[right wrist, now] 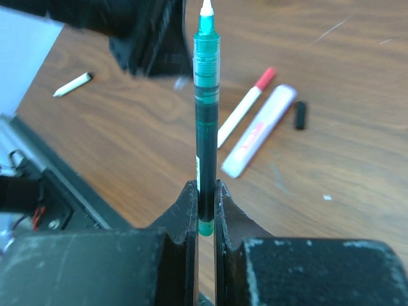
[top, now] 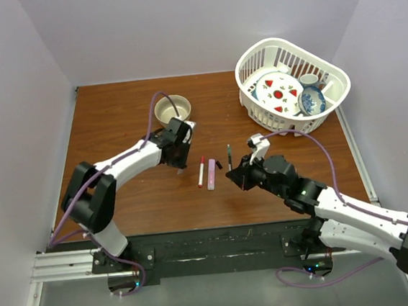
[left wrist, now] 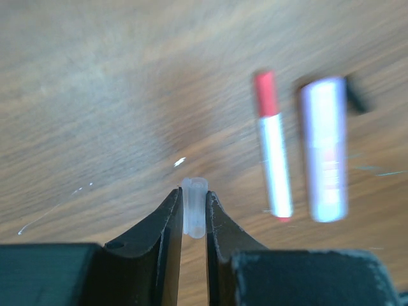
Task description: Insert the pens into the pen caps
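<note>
My left gripper (left wrist: 193, 194) is shut on a small clear-white pen cap (left wrist: 194, 210), held just above the table. It sits left of the pens in the top view (top: 178, 163). My right gripper (right wrist: 205, 186) is shut on the tail of a dark green pen (right wrist: 206, 115), whose white tip points upwards. The same pen (top: 229, 155) shows in the top view, in front of the right gripper (top: 238, 172). On the table between the arms lie a white pen with a red cap (top: 201, 171), a pink marker (top: 212, 174) and a small black cap (top: 219, 164).
A tan bowl (top: 172, 109) stands behind the left gripper. A white basket (top: 281, 41) of dishes fills the back right corner. A short white pen with a dark tip (right wrist: 72, 84) lies near the table's front edge by the metal rail.
</note>
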`<state>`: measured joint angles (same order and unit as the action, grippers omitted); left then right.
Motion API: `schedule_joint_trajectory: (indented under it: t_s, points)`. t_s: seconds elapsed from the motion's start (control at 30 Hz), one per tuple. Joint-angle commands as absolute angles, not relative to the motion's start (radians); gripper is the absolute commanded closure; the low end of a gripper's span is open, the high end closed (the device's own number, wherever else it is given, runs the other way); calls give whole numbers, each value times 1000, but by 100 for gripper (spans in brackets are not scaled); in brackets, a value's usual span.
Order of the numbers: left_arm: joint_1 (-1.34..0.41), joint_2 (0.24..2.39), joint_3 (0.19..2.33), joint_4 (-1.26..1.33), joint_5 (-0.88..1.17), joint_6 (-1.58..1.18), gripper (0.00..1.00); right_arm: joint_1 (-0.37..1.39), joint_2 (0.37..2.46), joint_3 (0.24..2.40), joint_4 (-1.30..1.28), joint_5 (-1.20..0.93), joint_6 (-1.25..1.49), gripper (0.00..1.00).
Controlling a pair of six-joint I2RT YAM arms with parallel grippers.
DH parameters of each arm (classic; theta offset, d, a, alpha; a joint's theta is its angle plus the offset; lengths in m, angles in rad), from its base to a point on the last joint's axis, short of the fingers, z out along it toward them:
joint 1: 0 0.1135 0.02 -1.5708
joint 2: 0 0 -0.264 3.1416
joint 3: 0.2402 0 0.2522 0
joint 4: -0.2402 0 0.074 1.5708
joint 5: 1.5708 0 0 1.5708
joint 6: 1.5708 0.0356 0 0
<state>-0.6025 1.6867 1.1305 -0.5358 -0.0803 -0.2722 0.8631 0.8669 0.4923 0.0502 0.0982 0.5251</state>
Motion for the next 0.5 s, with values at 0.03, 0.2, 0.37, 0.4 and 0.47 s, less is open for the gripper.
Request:
schedule_joint_trajectory:
  t_s: [0.03, 0.2, 0.37, 0.4, 0.47]
  points:
    - [-600, 1519, 1112, -381, -5, -420, 100, 864, 965, 483, 250, -18, 601, 100]
    - [-600, 1409, 1079, -304, 58, -520, 100, 864, 1046, 491, 354, -87, 634, 100]
    - [-600, 1283, 957, -69, 136, -675, 100, 862, 1144, 498, 468, -144, 673, 100]
    - [-601, 1249, 916, -7, 168, -696, 100, 864, 1155, 503, 494, -152, 681, 100]
    - [-601, 1224, 888, 63, 189, -741, 100, 865, 1178, 518, 509, -172, 699, 100]
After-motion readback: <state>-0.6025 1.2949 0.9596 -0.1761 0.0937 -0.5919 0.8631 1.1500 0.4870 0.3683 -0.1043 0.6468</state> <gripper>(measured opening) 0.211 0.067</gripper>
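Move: The translucent cap in the left fingers is some 5 cm above the table; the held green pen's middle lies about 14 cm right of it, 8 cm nearer the base and 15 cm higher. From the right hand, the cap is about 14 cm left, 9 cm ahead and 11 cm lower; the purple marker lies 5 cm left and 8 cm ahead, the black cap 3 cm left and 11 cm ahead, both 16 cm down. Left lifts the cap 14 cm, swinging fingers rightward towards the pen; right carries the pen 6 cm left. ##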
